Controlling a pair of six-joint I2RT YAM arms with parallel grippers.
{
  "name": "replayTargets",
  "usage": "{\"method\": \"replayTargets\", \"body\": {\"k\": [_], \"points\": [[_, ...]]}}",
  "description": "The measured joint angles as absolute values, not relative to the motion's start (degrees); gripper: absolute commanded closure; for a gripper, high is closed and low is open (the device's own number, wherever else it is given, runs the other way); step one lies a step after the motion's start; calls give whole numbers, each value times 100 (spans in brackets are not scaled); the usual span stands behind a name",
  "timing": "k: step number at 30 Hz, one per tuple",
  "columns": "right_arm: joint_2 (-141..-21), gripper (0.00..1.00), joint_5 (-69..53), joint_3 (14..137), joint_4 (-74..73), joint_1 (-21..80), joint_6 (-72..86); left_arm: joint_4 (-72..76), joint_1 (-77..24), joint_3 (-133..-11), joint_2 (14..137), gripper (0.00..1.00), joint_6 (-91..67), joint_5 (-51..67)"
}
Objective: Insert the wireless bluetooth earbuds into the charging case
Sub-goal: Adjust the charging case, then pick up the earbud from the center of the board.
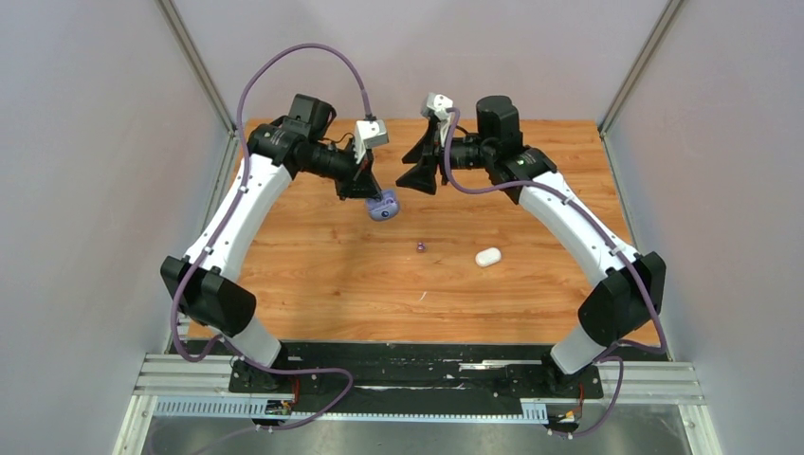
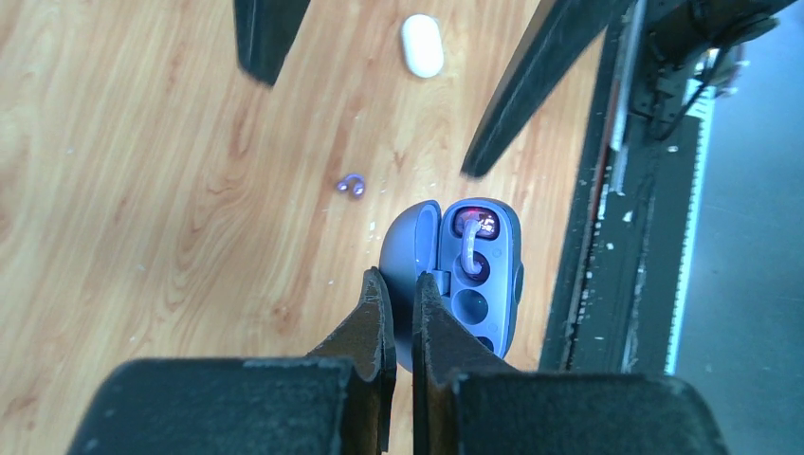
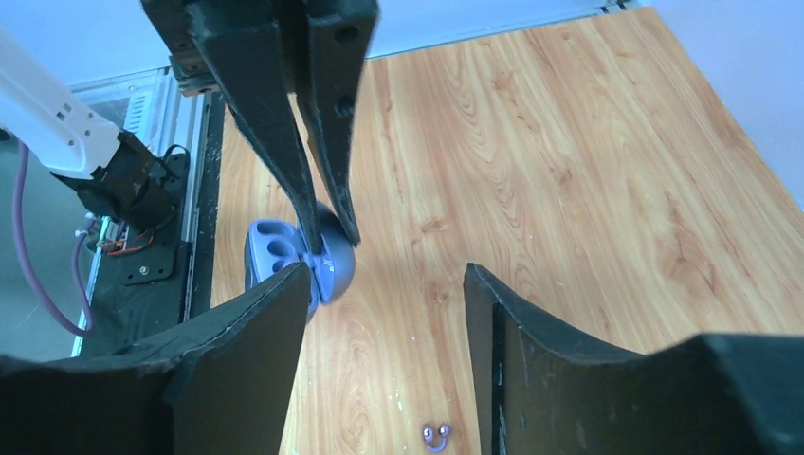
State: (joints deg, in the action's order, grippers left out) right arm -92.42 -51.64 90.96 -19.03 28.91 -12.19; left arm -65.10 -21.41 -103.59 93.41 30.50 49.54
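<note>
My left gripper (image 1: 368, 192) is shut on the lid of an open blue-purple charging case (image 1: 383, 208), holding it above the table. In the left wrist view its jaws (image 2: 400, 281) pinch the lid near the hinge of the charging case (image 2: 484, 275). A pale looped earbud (image 2: 471, 250) sits in an upper socket, and a lower socket shows empty. A small dark purple earbud (image 1: 420, 246) lies loose on the wood, also visible as the earbud (image 2: 351, 186) and the earbud (image 3: 435, 435). My right gripper (image 1: 424, 176) hangs open just right of the case (image 3: 270, 248), its jaws (image 3: 387, 277) holding nothing.
A closed white oval case (image 1: 487, 257) lies on the wooden table (image 1: 531, 294) to the right of the loose earbud; it shows as the white case (image 2: 422, 45) in the left wrist view. Grey walls enclose the table; a black rail (image 1: 417, 355) runs along the near edge.
</note>
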Motion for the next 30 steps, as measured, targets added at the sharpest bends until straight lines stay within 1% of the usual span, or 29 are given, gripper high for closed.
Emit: {"method": "replayTargets", "body": {"k": [2,6,11,16,19,22,30], "points": [[-9155,39,-5105,8925,-1730,2818,-1057,-6298,-2141,-10165,9194,100,3028,4733],[-8783,40,-4917,8117,-1444,2670,-803,-5631,-2169,-9564,8672,100,3081,4123],[-8447,46,-4471,6910,-1194,2585,-740,-4768,-2467,-8759,7861,100,3409,3151],[-8340,55,-4112,5920,-1087,2580,-1192,-4058,-2821,-8101,7295,100,3898,2152],[-8388,61,-3970,5806,-1105,2580,-1417,-3861,-2945,-7935,7223,100,4108,1579],[-8512,65,-3905,5806,-1046,2587,-1586,-3723,-2961,-7924,7249,100,4160,1133],[-9244,74,-3782,5817,-1461,2808,-2346,-3695,-2961,-7924,7288,100,3824,672]]}}
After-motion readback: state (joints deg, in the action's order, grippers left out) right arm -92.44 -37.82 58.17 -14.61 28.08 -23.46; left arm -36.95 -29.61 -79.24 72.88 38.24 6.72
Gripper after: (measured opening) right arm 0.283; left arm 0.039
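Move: Below the right hand, about 28 cm down, the remaining purple earbud lies on the table some 2 cm ahead and 4 cm to its right. The purple charging case, held in the left fingers, is about 5 cm back, 5 cm left and 4 cm lower than the right hand; the white case is on the table, some 16 cm right of the earbud and 2 cm nearer. From the left hand the earbud lies about 5 cm ahead, 11 cm right, 25 cm down. Dropping some 23 cm and swinging about 6 cm right, slightly back, the right hand closes in on the loose earbud, its fingers tipping downward and narrowing to about half their gap without reaching it. The left hand keeps its pinch on the open purple case and carries it left and forward, away from the right hand, rolling and tipping it roughly 45 degrees. ##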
